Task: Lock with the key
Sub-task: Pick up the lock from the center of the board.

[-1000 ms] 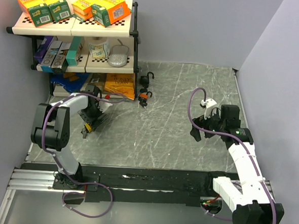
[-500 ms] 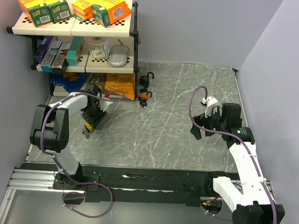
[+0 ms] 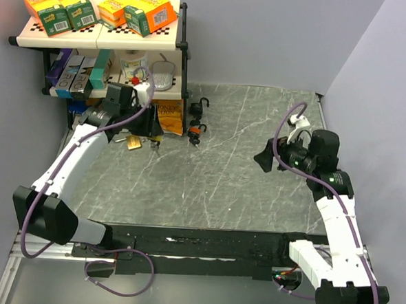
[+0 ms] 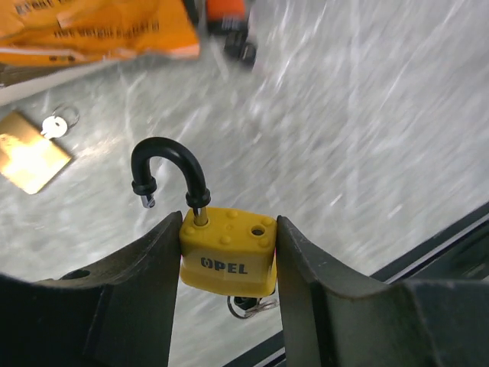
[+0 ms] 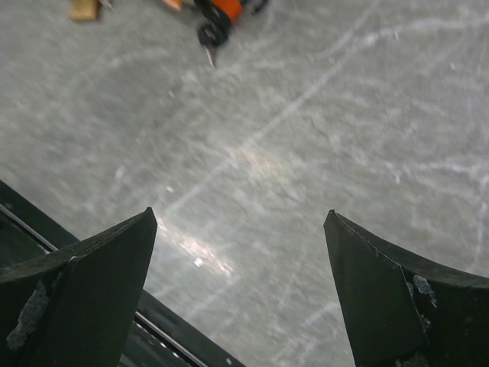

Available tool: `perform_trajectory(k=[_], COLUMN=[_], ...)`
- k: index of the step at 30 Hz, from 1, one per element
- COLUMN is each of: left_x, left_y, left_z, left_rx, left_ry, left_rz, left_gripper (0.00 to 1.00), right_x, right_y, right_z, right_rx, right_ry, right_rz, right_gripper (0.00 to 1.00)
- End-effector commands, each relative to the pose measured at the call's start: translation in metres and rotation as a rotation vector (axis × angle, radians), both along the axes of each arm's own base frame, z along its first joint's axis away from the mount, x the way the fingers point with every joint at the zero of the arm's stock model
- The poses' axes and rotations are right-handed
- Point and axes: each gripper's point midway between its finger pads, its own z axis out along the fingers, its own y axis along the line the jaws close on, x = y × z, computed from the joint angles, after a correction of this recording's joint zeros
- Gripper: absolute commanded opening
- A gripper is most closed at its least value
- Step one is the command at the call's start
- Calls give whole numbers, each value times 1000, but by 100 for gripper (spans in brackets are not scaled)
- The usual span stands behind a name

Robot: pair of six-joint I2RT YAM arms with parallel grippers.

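Note:
My left gripper (image 4: 228, 223) is shut on a yellow padlock (image 4: 228, 252) marked OPEL and holds it above the table. Its black shackle (image 4: 164, 164) stands open, one end out of the body. A key on a ring (image 4: 250, 304) hangs under the padlock. In the top view the left gripper (image 3: 149, 129) is in front of the shelf's foot, and the yellow padlock is hidden by it. My right gripper (image 5: 238, 229) is open and empty above bare table, and in the top view it (image 3: 264, 159) is at the right.
A brass padlock (image 3: 134, 143) with a key lies on the table by the left gripper, also in the left wrist view (image 4: 29, 159). An orange padlock (image 3: 197, 132) and a black one (image 3: 199, 110) lie near the shelf (image 3: 99, 39). An orange bag (image 3: 165, 115) lies under it.
My left arm has stretched out and moved back and right, from the table's left side to the front of the shelf. The right gripper has shifted up and slightly back.

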Motion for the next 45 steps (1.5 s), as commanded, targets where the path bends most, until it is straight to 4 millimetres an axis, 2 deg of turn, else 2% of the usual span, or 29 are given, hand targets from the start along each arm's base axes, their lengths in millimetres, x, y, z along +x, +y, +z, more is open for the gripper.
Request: perform_trajectory(k=[1,2,3,5,6,8,10,11,12,13,14,15,16,18,19,23,24,26,27,28,32,37,45], left_x=[16,16,6,4,0,5,6,11,10,14,14,10,12,8,11,12,13,13,15,15,11,5,-4], left_y=[-28,-39,-61,-81,-98,-113,-131,-138,-148,-157,-164,-177,-188,-206,-215,-243,-250,-259,-264,-268,-280,-288,-293], left_z=[61,80,85,95,106,106,115,111,120,115,117,129,125,137,132,139,135,146,143,150,152,158,163], left_rx=[-323,-371,-390,-434,-469,-523,-597,-603,-621,-613,-620,-650,-652,-695,-701,-787,-790,-825,-823,-837,-860,-896,-947], left_ry=[-37,-104,-109,-117,-131,-91,-67,-54,-53,-41,-35,-36,-21,-10,0,61,78,77,87,83,110,143,200], left_rz=[219,199,156,167,143,191,213,228,248,258,260,253,251,230,230,229,222,206,204,196,177,131,105], left_gripper=[1,1,1,1,1,1,1,1,1,1,1,1,1,1,1,1,1,1,1,1,1,1,1], right_x=[12,14,14,16,18,22,28,30,30,31,31,29,29,23,22,22,22,30,34,41,52,62,73], right_y=[25,26,29,32,31,31,26,26,26,27,31,34,37,50,54,66,70,69,69,66,67,71,68], right_z=[61,64,68,75,75,77,77,80,82,82,86,87,88,95,97,93,90,87,87,86,89,87,85], right_rx=[162,167,180,187,194,206,228,241,261,269,274,271,263,244,241,273,277,269,267,261,245,227,195], right_ry=[-128,-140,-144,-162,-152,-144,-124,-128,-122,-123,-138,-149,-166,-215,-227,-199,-191,-186,-190,-191,-234,-271,-320], right_rz=[41,39,40,45,30,7,-61,-75,-94,-95,-80,-63,-47,16,27,17,19,-22,-39,-73,-99,-115,-140], right_gripper=[99,99,100,100,100,100,100,100,100,100,99,99,99,99,99,99,99,99,99,99,96,86,63])
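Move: The left hand already holds the yellow lock, shackle and hanging keys clear of the board, and takes it to the right hand's open fingers, about 35 cm to its right, 6 cm back and 2 cm higher. Down on the board, some 21 cm below the left hand, lie the brass lock, 9 cm ahead and 12 cm left; the orange lock, 15 cm ahead and 11 cm right; and the black lock, roughly 10 cm beyond the orange one. Seen from the right hand, the yellow lock is about 35 cm left, 6 cm ahead, 2 cm lower. Keeping its pinch on the yellow lock, the left hand carries it about 28 cm right and 10 cm up towards the right gripper, swinging its fingers up some 45 degrees until they point nearly level to the right. The right hand rises, then comes left and forward, about 7 cm each way, tips up a little and starts to close around the lock; whether its pads touch can't be seen. ##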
